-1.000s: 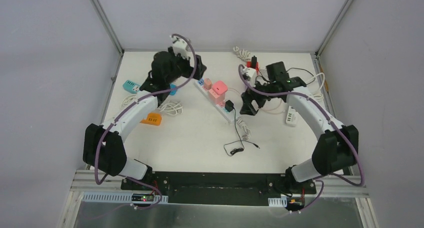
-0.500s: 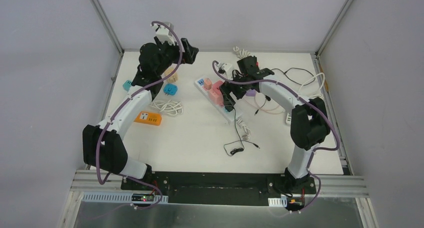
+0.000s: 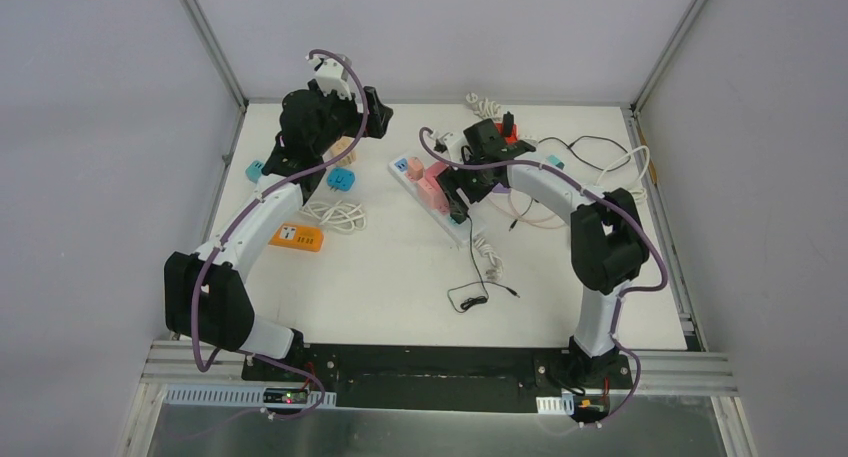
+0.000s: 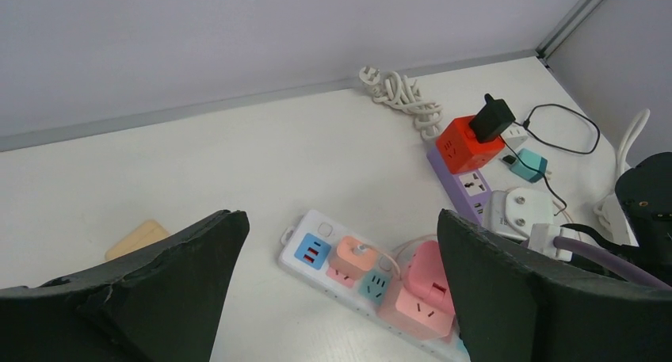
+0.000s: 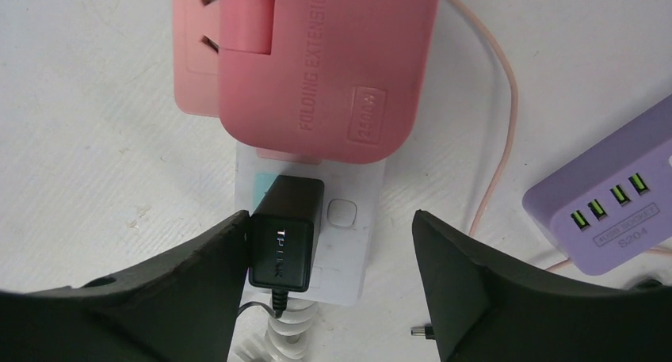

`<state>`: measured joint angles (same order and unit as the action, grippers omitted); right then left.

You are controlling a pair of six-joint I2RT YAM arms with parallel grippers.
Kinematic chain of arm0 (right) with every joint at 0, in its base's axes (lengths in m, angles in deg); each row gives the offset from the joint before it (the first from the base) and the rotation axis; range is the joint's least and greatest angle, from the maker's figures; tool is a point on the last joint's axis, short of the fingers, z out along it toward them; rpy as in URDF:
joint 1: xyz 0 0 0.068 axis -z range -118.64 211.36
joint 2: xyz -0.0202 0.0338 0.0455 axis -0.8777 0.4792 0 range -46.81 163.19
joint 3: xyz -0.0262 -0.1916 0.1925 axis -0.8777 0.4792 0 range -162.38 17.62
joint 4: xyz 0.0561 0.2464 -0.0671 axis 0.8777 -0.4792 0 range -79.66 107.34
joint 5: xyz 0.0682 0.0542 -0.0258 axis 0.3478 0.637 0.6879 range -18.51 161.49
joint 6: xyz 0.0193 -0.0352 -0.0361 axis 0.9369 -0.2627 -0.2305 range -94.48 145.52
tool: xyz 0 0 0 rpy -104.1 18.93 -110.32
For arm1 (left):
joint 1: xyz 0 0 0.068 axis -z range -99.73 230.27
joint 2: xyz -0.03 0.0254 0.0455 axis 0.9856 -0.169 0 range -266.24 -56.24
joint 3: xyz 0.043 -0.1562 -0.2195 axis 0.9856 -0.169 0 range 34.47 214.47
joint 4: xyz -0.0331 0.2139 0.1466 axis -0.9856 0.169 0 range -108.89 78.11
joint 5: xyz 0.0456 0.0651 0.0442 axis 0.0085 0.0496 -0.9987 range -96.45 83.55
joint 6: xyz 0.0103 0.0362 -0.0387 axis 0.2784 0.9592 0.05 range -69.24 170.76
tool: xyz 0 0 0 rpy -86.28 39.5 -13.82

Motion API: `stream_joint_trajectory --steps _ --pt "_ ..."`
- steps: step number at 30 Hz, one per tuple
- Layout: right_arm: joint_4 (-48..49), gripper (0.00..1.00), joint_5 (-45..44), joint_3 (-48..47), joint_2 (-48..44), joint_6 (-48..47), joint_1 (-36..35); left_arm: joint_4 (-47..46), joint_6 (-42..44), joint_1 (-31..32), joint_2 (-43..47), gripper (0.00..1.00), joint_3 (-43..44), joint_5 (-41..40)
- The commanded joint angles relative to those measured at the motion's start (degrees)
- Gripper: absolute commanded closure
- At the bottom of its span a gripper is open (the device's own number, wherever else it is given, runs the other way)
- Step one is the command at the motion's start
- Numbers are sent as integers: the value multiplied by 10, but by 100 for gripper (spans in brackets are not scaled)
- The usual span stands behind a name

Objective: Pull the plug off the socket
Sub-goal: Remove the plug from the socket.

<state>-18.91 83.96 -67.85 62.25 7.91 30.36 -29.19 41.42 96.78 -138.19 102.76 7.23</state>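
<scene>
The black plug (image 5: 285,235) sits in the near end of the white socket strip (image 5: 345,255), its thin cord trailing toward me. My right gripper (image 5: 330,218) hangs right over it, open. Its left finger (image 5: 190,275) rests against the plug's side, while the right finger (image 5: 491,283) stands well clear across the strip. From above, the plug (image 3: 458,215) shows just under the right gripper (image 3: 462,192). My left gripper (image 4: 341,215) is open and empty, raised over the table's back left (image 3: 378,112) and looking across at the strip's far end (image 4: 317,223).
A pink folding adapter (image 5: 317,61) fills the strip beside the plug. A purple strip (image 5: 610,203) with a red cube (image 4: 467,144) lies to the right. An orange socket (image 3: 295,237), blue adapters (image 3: 340,180) and a coiled white cable (image 3: 335,215) lie at the left.
My right arm swung left from the purple strip onto the white strip, and its jaws have narrowed toward the black plug. The left arm lifted up and back.
</scene>
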Motion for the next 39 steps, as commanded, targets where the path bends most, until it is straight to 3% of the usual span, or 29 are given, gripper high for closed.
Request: stream_joint_trajectory --steps 1,14,25,31,39 --pt "7 24 8 3 5 15 -1 -14 17 1 25 2 2 -2" --pt "7 41 20 10 10 3 -4 -16 25 1 28 2 -2 9" --pt "-7 86 14 4 11 -11 -3 -13 32 1 28 2 -3 13" --pt "-39 99 3 4 5 -63 -2 -11 37 1 27 2 -3 14" --pt "-147 100 61 -5 -2 -186 27 -6 54 1 28 2 -3 26"
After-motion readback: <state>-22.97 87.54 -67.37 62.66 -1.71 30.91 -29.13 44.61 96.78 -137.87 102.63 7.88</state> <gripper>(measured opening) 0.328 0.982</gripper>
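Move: The black plug sits in the near-right end of the white power strip, between the right hand's open fingers but nearer one of them: roughly 1 cm back, 1 cm left and 1 cm below. The pink adapter stands about 5 cm ahead and 6 cm left, the purple socket 8 cm ahead and 8 cm right, and the coiled cord 11 cm back and 5 cm right. From the left hand, the plug lies some 9 cm back, 18 cm right and 24 cm down. The black plug gets centred and pinched: the right hand eases back and down, about 1 cm each way, while its fingers close from wide open onto the plug's two sides. Keeping that grip, the hand then shifts about 1.5 cm right and turns nearly 10 degrees counter-clockwise without rising. ##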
